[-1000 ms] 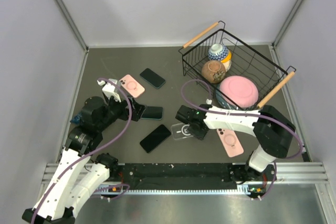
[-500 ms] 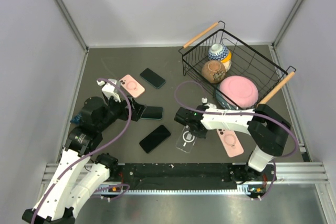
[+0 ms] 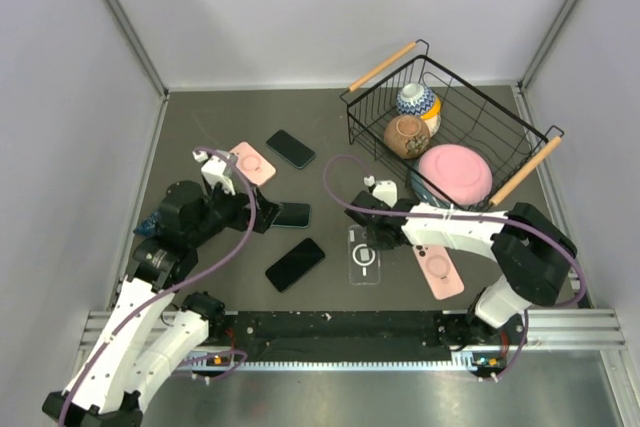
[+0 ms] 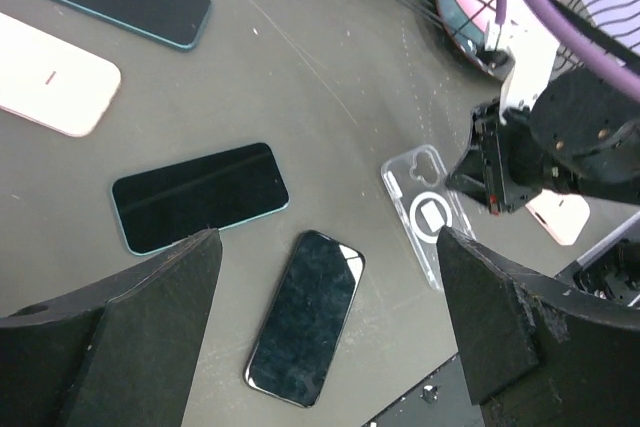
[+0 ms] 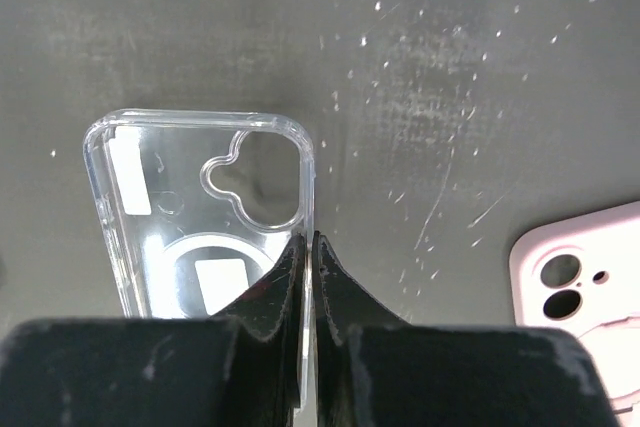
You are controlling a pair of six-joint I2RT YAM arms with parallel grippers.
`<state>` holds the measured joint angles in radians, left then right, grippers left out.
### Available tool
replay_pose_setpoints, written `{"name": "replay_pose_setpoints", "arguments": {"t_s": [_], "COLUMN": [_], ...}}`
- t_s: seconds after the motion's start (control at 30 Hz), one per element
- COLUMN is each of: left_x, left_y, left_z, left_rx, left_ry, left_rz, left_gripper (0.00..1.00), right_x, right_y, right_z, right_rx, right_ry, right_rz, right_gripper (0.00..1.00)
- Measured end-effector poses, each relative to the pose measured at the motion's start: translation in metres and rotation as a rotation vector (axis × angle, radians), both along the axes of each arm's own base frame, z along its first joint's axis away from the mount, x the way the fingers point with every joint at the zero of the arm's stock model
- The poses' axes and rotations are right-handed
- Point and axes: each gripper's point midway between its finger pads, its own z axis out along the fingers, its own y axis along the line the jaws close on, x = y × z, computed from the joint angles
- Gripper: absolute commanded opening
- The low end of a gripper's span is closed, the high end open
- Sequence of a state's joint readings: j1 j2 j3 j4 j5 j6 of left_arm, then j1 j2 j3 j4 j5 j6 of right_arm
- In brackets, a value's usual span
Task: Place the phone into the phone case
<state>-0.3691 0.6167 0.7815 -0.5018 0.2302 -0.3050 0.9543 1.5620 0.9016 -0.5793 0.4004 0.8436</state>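
Note:
A clear phone case with a white ring lies flat on the dark table, right of the black phone. My right gripper is shut on it. In the right wrist view its fingertips pinch the case's right wall beside the camera cutout. My left gripper hangs wide open above the table. Its fingers frame the black phone from above without touching it, and the clear case lies to the right.
A teal-edged phone lies by the left gripper and another phone farther back. A pink case sits at back left, another pink case right of the clear one. A wire basket with bowls stands at back right.
My right gripper has shut on the clear case's edge and turned the case, which has slid a little right. The left gripper has shifted slightly and stays open.

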Motion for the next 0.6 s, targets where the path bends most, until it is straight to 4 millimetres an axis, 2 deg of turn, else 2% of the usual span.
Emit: {"name": "replay_pose_setpoints", "arguments": {"t_s": [0.1, 0.13, 0.2, 0.33, 0.37, 0.4, 0.5, 0.6], "left_x": [-0.002, -0.004, -0.008, -0.010, -0.011, -0.013, -0.016, -0.016], "left_y": [-0.009, -0.013, -0.022, -0.035, -0.036, -0.037, -0.038, -0.038], "left_z": [-0.017, -0.025, -0.040, -0.073, -0.082, -0.091, -0.108, -0.118], "left_rx": [0.023, 0.037, 0.057, 0.108, 0.126, 0.145, 0.189, 0.224], "left_ry": [0.072, 0.107, 0.172, 0.306, 0.342, 0.378, 0.442, 0.475], "left_rz": [-0.050, -0.073, -0.121, -0.172, -0.177, -0.179, -0.183, -0.178], "left_gripper": [0.95, 0.99, 0.99, 0.97, 0.96, 0.96, 0.96, 0.96], "right_x": [0.004, 0.005, 0.004, 0.002, 0.002, 0.002, 0.002, 0.000], "right_y": [-0.004, -0.003, 0.003, 0.011, 0.014, 0.016, 0.022, 0.024], "right_z": [-0.002, -0.002, 0.000, 0.017, 0.028, 0.038, 0.079, 0.115], "right_rx": [0.000, 0.007, 0.030, 0.097, 0.131, 0.159, 0.275, 0.372], "right_ry": [0.004, 0.005, 0.009, -0.001, -0.017, -0.033, -0.113, -0.193], "right_rz": [0.009, 0.016, 0.034, 0.061, 0.071, 0.077, 0.115, 0.146], "right_gripper": [0.14, 0.25, 0.35, 0.50, 0.55, 0.63, 0.74, 0.79]}}
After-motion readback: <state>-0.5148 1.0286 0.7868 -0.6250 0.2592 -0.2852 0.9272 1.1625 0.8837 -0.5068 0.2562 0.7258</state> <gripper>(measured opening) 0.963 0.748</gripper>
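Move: The black phone lies under the left hand's open fingers, about 4 cm back, 4 cm to its right and 22 cm below. The teal phone is some 12 cm farther out than the black phone and 3 cm left of it; the clear phone case is 17 cm to its right, 2 cm farther out. The right hand is still closed on the case's right wall, the case's middle about 4 cm back and 4 cm left; from there the pink case is 15 cm right, 7 cm back. The clear phone case is released: the right fingers open from shut to about three-quarters, coming free of its right wall, then the hand climbs some 11 cm, drifting slightly left, its fingers swinging up and to the left. Meanwhile the left hand sinks about 12 cm towards the black phone, shifting rightward, tipping its wide-open fingers some 30 degrees further down. ##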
